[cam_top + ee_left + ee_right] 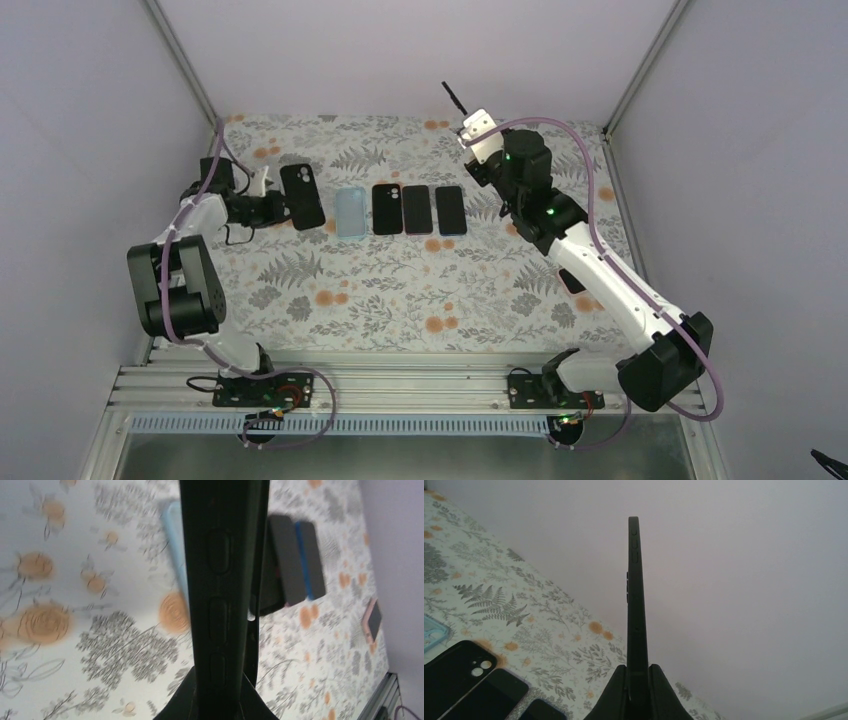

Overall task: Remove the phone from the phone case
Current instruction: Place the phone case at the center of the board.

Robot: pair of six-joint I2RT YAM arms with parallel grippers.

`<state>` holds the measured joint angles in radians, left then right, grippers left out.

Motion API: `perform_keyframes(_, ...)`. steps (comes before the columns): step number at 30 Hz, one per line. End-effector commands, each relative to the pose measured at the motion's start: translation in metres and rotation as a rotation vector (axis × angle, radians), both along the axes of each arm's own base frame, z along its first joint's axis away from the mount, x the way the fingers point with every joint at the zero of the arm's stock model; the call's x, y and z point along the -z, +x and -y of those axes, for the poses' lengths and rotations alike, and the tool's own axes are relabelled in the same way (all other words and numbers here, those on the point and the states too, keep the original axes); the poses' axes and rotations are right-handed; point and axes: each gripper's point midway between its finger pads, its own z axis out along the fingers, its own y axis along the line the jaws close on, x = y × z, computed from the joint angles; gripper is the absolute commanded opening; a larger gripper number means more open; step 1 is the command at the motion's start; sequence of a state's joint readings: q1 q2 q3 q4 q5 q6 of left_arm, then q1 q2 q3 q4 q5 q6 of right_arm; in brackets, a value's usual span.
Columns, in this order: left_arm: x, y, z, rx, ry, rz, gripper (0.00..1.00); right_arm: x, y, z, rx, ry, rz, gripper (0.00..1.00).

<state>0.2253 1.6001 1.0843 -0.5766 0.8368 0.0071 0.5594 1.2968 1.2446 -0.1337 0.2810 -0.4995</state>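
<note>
My left gripper (283,207) (218,672) is shut on the edge of a black phone case (302,197) (220,560), held just above the cloth at the left end of the row. Its open inner side faces up with two pale lens holes, and moulded button covers show in the left wrist view. My right gripper (470,125) (638,667) is raised near the back wall. It is shut on a thin black phone (453,98) (636,595), seen edge on and pointing up, with small side buttons near its top. The two are well apart.
On the flowered cloth lies a row: a light blue case (349,212) (172,545), a black case (387,209) (454,675), a dark phone (417,209) and a blue-edged phone (451,209) (310,560). A pinkish phone (372,620) lies at the right. Walls enclose three sides.
</note>
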Motion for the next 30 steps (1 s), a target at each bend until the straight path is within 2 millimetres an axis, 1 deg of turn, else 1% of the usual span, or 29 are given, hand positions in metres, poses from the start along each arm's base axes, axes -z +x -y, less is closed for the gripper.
perform_keyframes(1, 0.025, -0.008, -0.006, 0.056, 0.067, -0.045, 0.02, -0.017, -0.003, 0.003, -0.007, 0.074, 0.037, 0.04)
perform_keyframes(6, 0.057, -0.008, -0.014, 0.052, 0.104, -0.138, 0.02, -0.009, -0.001, 0.003, -0.009, 0.075, 0.019, 0.04)
perform_keyframes(12, 0.082, -0.003, -0.013, 0.073, 0.072, -0.214, 0.02, -0.005, 0.001, 0.006, -0.005, 0.077, 0.009, 0.04)
perform_keyframes(13, 0.083, -0.002, -0.011, 0.079, 0.063, -0.218, 0.02, -0.004, 0.001, 0.006, -0.004, 0.076, 0.009, 0.04)
perform_keyframes(15, 0.092, -0.001, -0.009, 0.092, 0.060, -0.242, 0.02, -0.003, 0.001, 0.008, -0.001, 0.078, 0.007, 0.04)
perform_keyframes(20, 0.109, 0.002, -0.005, 0.119, 0.112, -0.272, 0.02, -0.001, 0.002, 0.011, 0.001, 0.085, -0.002, 0.04)
perform_keyframes(23, 0.114, 0.008, -0.001, 0.126, 0.136, -0.271, 0.02, 0.000, 0.002, 0.012, 0.002, 0.085, -0.004, 0.04)
perform_keyframes(27, 0.123, 0.018, -0.003, 0.116, 0.176, -0.286, 0.02, 0.001, 0.002, 0.015, 0.008, 0.086, -0.006, 0.04)
perform_keyframes(30, 0.129, 0.021, -0.002, 0.125, 0.215, -0.292, 0.02, 0.000, 0.002, 0.016, 0.010, 0.086, -0.006, 0.04)
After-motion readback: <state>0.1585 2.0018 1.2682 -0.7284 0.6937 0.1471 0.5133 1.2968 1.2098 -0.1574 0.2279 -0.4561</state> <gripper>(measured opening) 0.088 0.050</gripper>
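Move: The left hand already holds the emptied black case by its left edge. The bare spot it is bound for has its middle about 3 cm ahead, 4 cm right and 12 cm below this hand. The light blue case lies roughly 8 cm right of that spot and 1 cm farther out, and the black case in the row about 18 cm right of it and 1 cm farther out. From the right hand the spot is some 38 cm left, about level in reach and 35 cm below. Still pinching the empty black case by its left edge, the left hand lowers it some 11 cm to the bare spot beside the light blue case, quickly at first, then easing off near the table. The wrist tips down about 15 degrees and turns slightly clockwise; the last bit drifts forward and right, fingers staying shut. The right hand keeps its phone raised and sinks about 2 cm. ##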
